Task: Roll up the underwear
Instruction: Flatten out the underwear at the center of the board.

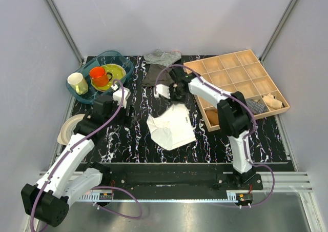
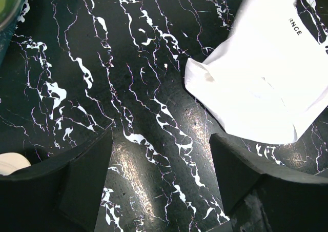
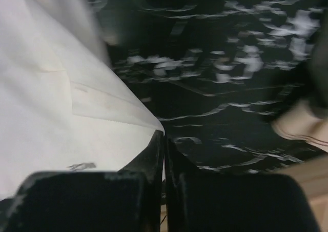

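The underwear [image 1: 171, 128] is a small white garment lying crumpled on the black marbled tabletop in the middle of the top view. My right gripper [image 1: 177, 99] stands at its far edge. In the right wrist view this gripper [image 3: 164, 137] is shut, with a corner of the underwear [image 3: 51, 103] pinched between the fingers and the cloth drawn up taut. To the left of the garment my left gripper [image 1: 127, 111] hovers over bare tabletop. Its jaws [image 2: 161, 139] are wide open with nothing between them, and the underwear [image 2: 261, 73] lies just beyond its right finger.
A wooden compartment tray [image 1: 241, 68] stands at the back right, with rolled cloths [image 1: 264, 103] in its near cells. A dark grey garment [image 1: 154, 75] and a striped cloth [image 1: 163, 56] lie at the back. A blue basin [image 1: 123, 62] of cups stands at the back left, above a white plate [image 1: 65, 130].
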`<state>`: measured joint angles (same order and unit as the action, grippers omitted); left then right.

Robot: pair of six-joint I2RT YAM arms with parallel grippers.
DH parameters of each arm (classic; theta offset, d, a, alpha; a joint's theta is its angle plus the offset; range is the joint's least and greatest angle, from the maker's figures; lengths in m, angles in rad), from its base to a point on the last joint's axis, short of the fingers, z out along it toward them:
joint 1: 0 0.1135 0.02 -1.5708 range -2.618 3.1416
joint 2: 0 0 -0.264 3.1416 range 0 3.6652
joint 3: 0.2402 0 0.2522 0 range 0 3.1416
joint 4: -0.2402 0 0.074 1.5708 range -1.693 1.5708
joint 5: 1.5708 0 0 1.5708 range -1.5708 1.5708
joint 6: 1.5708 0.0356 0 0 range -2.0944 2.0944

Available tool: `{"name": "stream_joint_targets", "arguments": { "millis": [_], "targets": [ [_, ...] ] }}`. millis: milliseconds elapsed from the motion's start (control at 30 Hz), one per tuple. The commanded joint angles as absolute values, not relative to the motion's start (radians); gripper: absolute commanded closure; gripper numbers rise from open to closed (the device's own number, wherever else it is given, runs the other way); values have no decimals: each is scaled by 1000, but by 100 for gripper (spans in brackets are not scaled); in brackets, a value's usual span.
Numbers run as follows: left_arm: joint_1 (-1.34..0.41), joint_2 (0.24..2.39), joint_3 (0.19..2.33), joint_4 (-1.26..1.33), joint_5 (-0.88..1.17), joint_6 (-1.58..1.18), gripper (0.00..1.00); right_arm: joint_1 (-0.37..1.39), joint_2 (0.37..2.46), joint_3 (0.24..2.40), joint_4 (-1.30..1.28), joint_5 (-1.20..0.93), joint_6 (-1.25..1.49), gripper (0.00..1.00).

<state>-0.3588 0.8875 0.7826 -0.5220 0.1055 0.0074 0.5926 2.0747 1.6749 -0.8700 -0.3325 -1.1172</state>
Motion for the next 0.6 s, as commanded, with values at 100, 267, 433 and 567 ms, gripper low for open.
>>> {"name": "stream_joint_targets", "arguments": {
  "millis": [100, 267, 433, 567],
  "targets": [
    [-356, 879, 778, -483, 95, 15, 20, 545, 2261, 2058, -564, -20, -781, 72],
    [-356, 890, 781, -482, 101, 15, 20, 531, 2110, 1866, -580, -194, -778, 49],
    [-356, 903, 782, -482, 130, 14, 20, 531, 1886, 1625, -817, -586, -1042, 42],
    [-354, 913, 782, -480, 140, 12, 20, 546, 1775, 1351, -930, -693, -1320, 44]
  ]
}}
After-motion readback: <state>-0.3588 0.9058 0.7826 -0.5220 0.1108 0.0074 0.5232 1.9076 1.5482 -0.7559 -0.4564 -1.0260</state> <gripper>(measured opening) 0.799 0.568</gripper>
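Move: Near the far end of the white underwear, the right hand already has its edge pinched, roughly 5 cm above the board; the underwear's middle lies about 10 cm back and 2 cm left. Some 11 cm ahead and 7 cm left is the grey garment, with the small wooden block about 10 cm ahead and 1 cm right. From the left hand the underwear's middle is around 17 cm right, 1 cm ahead and 16 cm below. Flinging the pinched edge outward, the right hand sweeps fast about 14 cm forward towards the grey garment, rising 4 cm while the wrist swings the fingertips forward and turns some 20 degrees clockwise. The fingers open past half near the far end and let the cloth go; the hand then whips back just as far, staying above the underwear, open and clear of it. ##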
